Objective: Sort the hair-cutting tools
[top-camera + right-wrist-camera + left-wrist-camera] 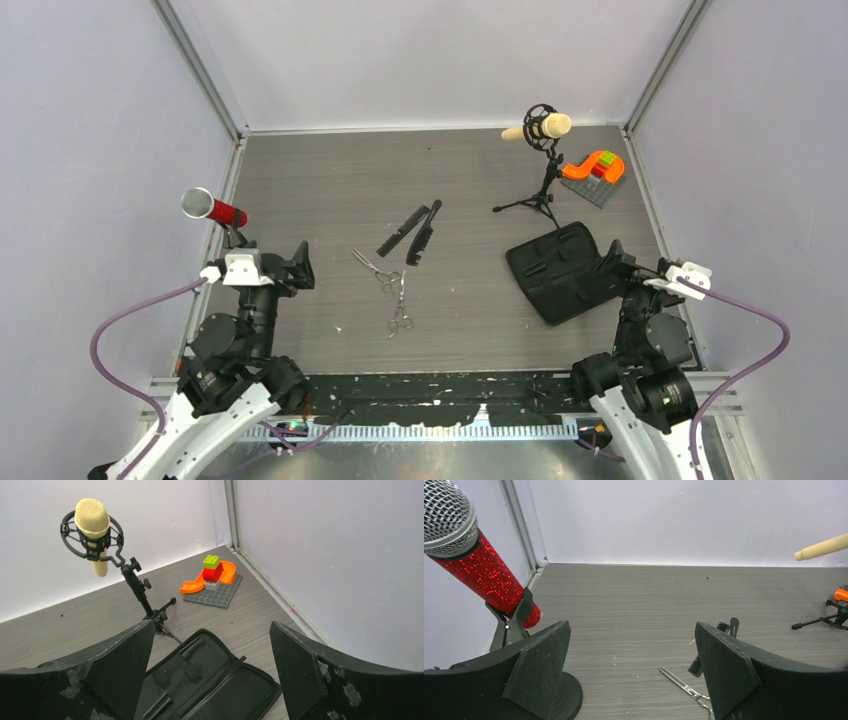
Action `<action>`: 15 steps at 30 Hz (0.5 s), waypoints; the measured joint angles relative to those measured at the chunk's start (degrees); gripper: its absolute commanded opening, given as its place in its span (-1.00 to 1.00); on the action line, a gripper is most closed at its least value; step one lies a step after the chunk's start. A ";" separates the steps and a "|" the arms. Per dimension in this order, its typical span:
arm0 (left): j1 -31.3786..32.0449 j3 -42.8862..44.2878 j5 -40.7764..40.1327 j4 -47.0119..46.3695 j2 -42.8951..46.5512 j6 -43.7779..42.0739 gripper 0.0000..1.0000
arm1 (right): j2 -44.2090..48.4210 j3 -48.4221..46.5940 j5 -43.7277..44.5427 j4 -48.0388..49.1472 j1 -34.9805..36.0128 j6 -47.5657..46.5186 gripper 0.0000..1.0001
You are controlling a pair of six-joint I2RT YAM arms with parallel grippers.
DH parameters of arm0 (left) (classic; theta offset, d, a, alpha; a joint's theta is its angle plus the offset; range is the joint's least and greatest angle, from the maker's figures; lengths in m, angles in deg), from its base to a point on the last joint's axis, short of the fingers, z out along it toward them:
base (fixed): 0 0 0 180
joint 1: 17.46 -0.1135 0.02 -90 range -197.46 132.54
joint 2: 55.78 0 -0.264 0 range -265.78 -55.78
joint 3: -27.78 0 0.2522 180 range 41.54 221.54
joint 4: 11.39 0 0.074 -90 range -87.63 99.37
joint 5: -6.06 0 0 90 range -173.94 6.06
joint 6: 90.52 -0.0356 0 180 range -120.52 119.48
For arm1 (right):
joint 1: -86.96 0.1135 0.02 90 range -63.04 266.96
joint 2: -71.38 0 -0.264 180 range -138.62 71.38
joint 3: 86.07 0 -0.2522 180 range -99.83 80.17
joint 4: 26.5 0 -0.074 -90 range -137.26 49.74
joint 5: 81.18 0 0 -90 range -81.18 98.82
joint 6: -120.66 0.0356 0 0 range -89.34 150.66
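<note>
Two silver scissors lie mid-table, one [375, 268] angled to the left and one [401, 305] just nearer the arms. Behind them, two black combs [402, 230] [424, 233] lie side by side. My left gripper [303, 266] hovers open to the left of the scissors, holding nothing. In the left wrist view, the left gripper [631, 630] frames bare table, with one pair of scissors [684, 682] and a comb tip [734, 626] by its right finger. My right gripper [618, 262] is open and empty at the right edge of the opened black case [562, 270]. In the right wrist view, the right gripper [211, 625] stands over the case [220, 680].
A red microphone [215, 210] on a round stand stands close behind my left gripper, at its left finger [479, 565]. A beige microphone [540, 127] on a tripod stands at the back right. A grey plate with toy blocks [595, 170] sits in the far right corner. Walls enclose three sides.
</note>
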 measured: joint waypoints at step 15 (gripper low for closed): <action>0.00 8.24 7.02 5.14 -8.48 -0.74 0.99 | -30.97 -14.14 -15.04 -12.55 0.00 9.79 0.91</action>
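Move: The right-hand comb lies about 38 cm to the left of my right hand, 18 cm ahead and 28 cm below; the other comb is about 6 cm left of it. The open black case is only some 8 cm ahead and 4 cm left of that hand, also 28 cm down. From my left hand, the upper scissors lie about 14 cm right, 8 cm ahead and 30 cm below; the lower scissors sit 20 cm right and level with it. I swing my right hand left and forward over the black case, about 9 cm across and 4 cm down, gathering speed towards the combs while its wide-open fingers tip some 25 degrees downward and turn counter-clockwise. My left hand, also open, drifts about 3 cm right towards the scissors, dips a touch, then rises some 2 cm, turning slightly clockwise. ##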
